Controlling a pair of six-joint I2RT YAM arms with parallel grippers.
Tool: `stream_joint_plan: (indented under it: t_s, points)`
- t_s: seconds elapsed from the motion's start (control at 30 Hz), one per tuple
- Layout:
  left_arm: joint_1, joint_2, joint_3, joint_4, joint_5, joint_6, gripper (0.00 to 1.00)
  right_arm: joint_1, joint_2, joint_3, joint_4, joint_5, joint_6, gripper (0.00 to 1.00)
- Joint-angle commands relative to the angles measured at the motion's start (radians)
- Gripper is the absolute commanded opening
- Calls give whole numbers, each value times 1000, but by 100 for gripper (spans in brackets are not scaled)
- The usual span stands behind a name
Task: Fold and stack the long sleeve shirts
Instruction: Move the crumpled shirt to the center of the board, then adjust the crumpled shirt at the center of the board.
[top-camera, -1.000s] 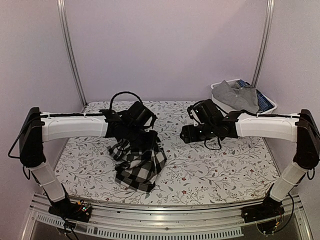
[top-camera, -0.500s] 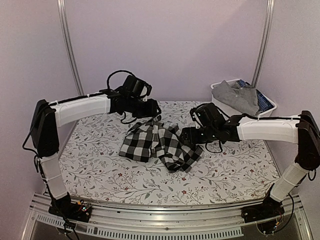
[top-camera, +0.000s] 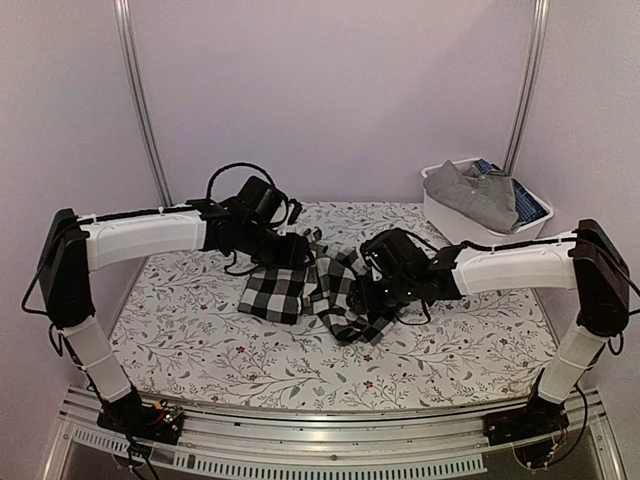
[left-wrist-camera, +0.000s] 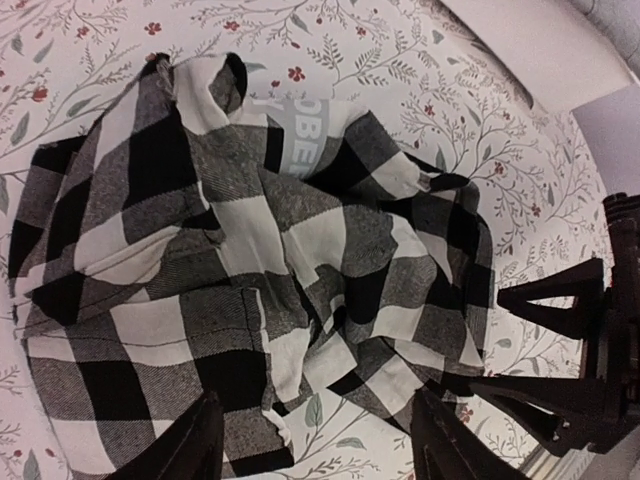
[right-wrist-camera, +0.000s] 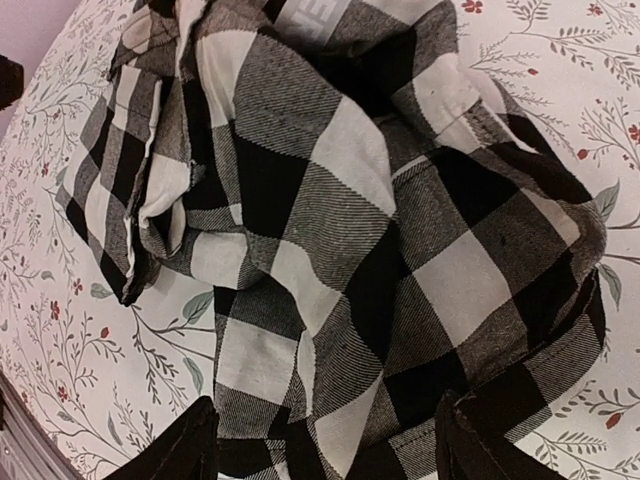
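A black-and-white checked long sleeve shirt (top-camera: 300, 292) lies crumpled in a heap on the floral table, its grey neck label facing up. My left gripper (top-camera: 295, 250) hovers over the heap's far left side. In the left wrist view it (left-wrist-camera: 318, 450) is open, with the shirt (left-wrist-camera: 280, 250) and a patch of table below the fingers. My right gripper (top-camera: 375, 295) is at the heap's right side. In the right wrist view it (right-wrist-camera: 330, 450) is open, its fingers astride the checked cloth (right-wrist-camera: 350, 230) and not pinching it.
A white basket (top-camera: 440, 215) stands at the back right corner, holding a grey shirt (top-camera: 470, 190) and a dark blue patterned one (top-camera: 525, 200). The floral tablecloth (top-camera: 450, 330) spreads all around the heap. Metal frame posts stand at both back corners.
The left gripper opened and let go of the checked shirt, which dropped from hanging into a heap on the table. The left arm rose a little; the right gripper moved down and left onto the heap.
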Motion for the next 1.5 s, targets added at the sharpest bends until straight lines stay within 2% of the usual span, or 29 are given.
stream_joint_plan:
  t_s: [0.0,0.2,0.33,0.43,0.5,0.6,0.63,0.67,0.7,0.73,0.97,1.1,1.17,1.27,1.37,1.47]
  points:
    - [-41,95,-5,-8,-28,22,64,37,81,45,3,-19,43,70]
    - [-47,189,39,-15,-128,19,67,51,127,53,-35,29,76,65]
    - [-46,224,53,-10,-168,26,60,52,141,44,-38,35,86,59]
    - [-35,249,58,5,-153,27,47,51,149,43,-21,27,85,50]
    - [-17,263,59,11,-145,26,31,51,157,58,-22,29,82,41]
    - [18,261,61,12,-136,28,8,50,171,89,-35,44,75,22]
    - [31,256,59,9,-136,28,2,49,172,102,-43,57,70,17]
    - [50,245,54,3,-136,28,0,45,177,116,-55,71,65,8]
    - [67,230,47,-2,-143,28,0,39,180,130,-68,84,59,2]
    - [90,210,36,-9,-154,28,0,25,182,143,-82,97,53,0]
    - [278,-28,-116,-77,-177,-9,0,-166,182,265,-116,143,-56,0]
    - [373,-212,-235,-112,-156,-30,0,-287,252,455,-159,153,-160,0]
    - [407,-303,-290,-138,-147,-44,0,-316,308,594,-199,162,-200,0]
    - [435,-424,-365,-186,-135,-75,0,-331,365,714,-254,175,-246,0]
    - [455,-543,-423,-247,-130,-123,0,-331,332,696,-263,164,-256,0]
    - [456,-653,-477,-262,-58,-155,0,-321,257,580,-250,113,-249,0]
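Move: The crumpled checked shirt lies spread beneath both open hands. Its middle is about 11 cm below the left hand, level with it and some 3 cm to its right; from the right hand it is roughly 4 cm ahead, 8 cm left and 5 cm down. The basket stands about 21 cm ahead of the right hand and 30 cm to its right, its middle a touch higher. Both hands sink, pinch the shirt, then rise: left some 25 cm left, right some 20 cm forward. ##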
